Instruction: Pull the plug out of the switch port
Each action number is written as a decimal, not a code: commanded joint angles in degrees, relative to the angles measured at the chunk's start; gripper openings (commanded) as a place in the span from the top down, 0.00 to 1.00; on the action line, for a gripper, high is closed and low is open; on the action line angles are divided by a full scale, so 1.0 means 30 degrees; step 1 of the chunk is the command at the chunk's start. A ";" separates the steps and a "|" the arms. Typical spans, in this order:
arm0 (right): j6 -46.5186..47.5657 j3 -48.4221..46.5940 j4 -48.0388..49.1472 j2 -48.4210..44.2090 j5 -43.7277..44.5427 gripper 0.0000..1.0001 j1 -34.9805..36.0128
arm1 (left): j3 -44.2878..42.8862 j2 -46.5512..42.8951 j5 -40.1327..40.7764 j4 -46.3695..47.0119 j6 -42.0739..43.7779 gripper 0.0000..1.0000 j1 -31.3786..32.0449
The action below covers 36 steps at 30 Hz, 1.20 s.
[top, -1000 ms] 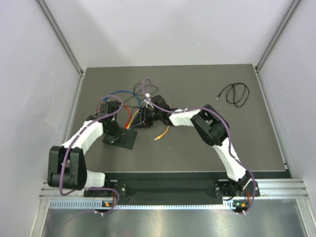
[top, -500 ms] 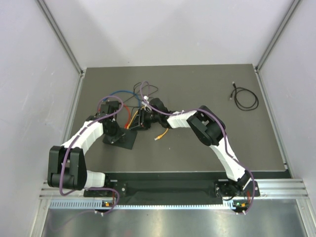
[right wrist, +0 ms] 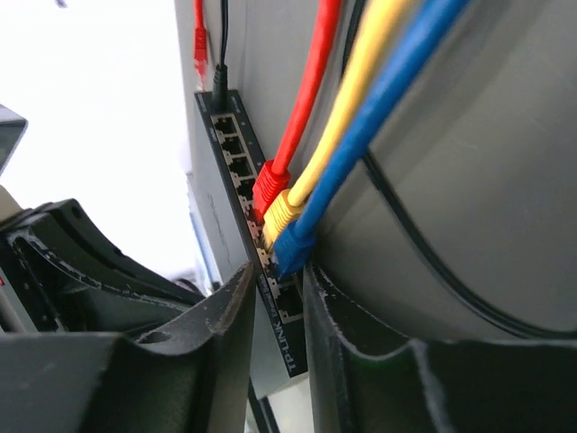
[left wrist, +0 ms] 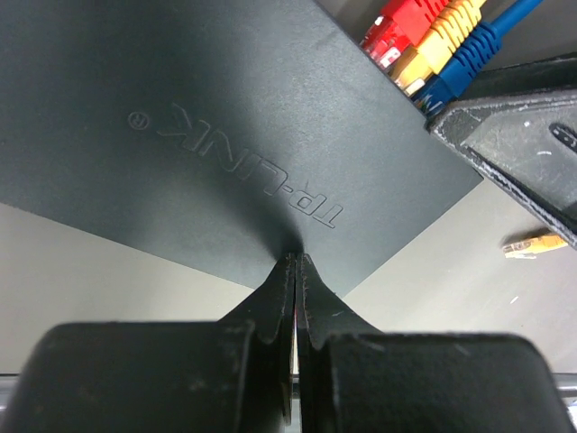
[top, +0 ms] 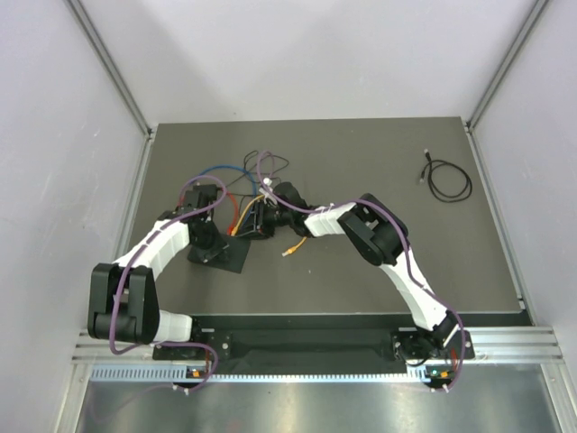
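Note:
The switch [left wrist: 207, 135] is a flat black TP-LINK box; in the top view the switch [top: 227, 259] lies left of centre. My left gripper [left wrist: 296, 260] is shut, tips pressed on its lid, and the left gripper [top: 206, 242] stands over it. A red plug [right wrist: 270, 185], a yellow plug [right wrist: 285, 213] and a blue plug [right wrist: 294, 249] sit in neighbouring ports. My right gripper [right wrist: 275, 287] is open with a narrow gap. Its tips straddle the port face just below the blue plug, the right finger [right wrist: 329, 307] beside it. In the top view the right gripper [top: 260, 221] is at the port side.
Red, yellow and blue cables [top: 236, 206] and thin black cords [top: 270, 162] loop behind the switch. A loose orange plug [top: 290, 251] lies just right of it. A coiled black cable [top: 448, 179] rests at the far right. White walls close in three sides.
My right arm has shifted a little toward the ports. The loose black cable at the far right has moved right and changed shape. The left arm stays put.

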<state>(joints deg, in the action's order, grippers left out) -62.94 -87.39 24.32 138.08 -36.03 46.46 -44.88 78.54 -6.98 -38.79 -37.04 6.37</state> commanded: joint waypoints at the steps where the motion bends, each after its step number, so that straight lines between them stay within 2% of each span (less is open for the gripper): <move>1: -0.1922 0.0536 0.2959 0.0642 0.0468 0.74 0.0305 | -0.0068 0.0157 -0.0104 0.0419 0.0480 1.00 -0.0102; 7: -0.3630 0.0802 0.4376 0.1258 0.0467 0.77 0.0306 | -0.0098 0.0186 -0.0045 0.0331 0.0656 1.00 -0.0131; 19: -0.4918 0.0889 0.4929 0.1638 0.0526 0.72 0.0276 | -0.0127 0.0303 0.0013 0.0272 0.0919 1.00 -0.0132; 22: -0.4045 0.0539 0.3385 0.1464 0.0613 0.74 0.0247 | -0.0185 0.0391 0.0013 0.0301 0.0920 1.00 -0.0161; 28: -0.2021 0.0245 0.1360 0.1054 0.1052 0.88 0.0276 | -0.0156 0.0391 0.0013 0.0330 0.0920 1.00 -0.0161; 29: -0.1700 0.0245 0.1010 0.1053 0.1169 0.95 0.0276 | -0.0156 0.0362 0.0042 0.0331 0.0920 1.00 -0.0161; 31: -0.1289 0.0216 0.0453 0.0908 0.1403 0.99 0.0305 | -0.0156 0.0420 0.0043 0.0302 0.0920 1.00 -0.0161; 36: 0.1228 0.1035 -0.0370 -0.0204 0.4621 1.00 0.0305 | -0.0302 0.0625 0.0569 -0.0137 0.0832 1.00 -0.0161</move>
<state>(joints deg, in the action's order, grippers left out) -69.28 -86.15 29.58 139.83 -32.49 46.89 -45.10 79.07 -7.88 -38.83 -35.38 6.09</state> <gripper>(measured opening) 0.067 0.010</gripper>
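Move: The blue plug in the switch port lies just off the right gripper's fingertips, about 1 cm ahead, 1 cm left and 1 cm below. The yellow plug sits next to it, some 2 cm left and 1 cm ahead of the hand, with the red plug about 4 cm left and 2 cm ahead. The switch's middle is roughly 4 cm back and 6 cm left. From the left hand, the blue plug is some 7 cm ahead and 4 cm right. Keep the left gripper shut and still, its tips pressing down on the switch lid. Ease the right gripper less than 1 cm left and forward, rocking the wrist nearly 10 degrees and partly back, then sink about 1 cm while closing the part-open fingers to pinch the blue plug's boot where it meets the port. ##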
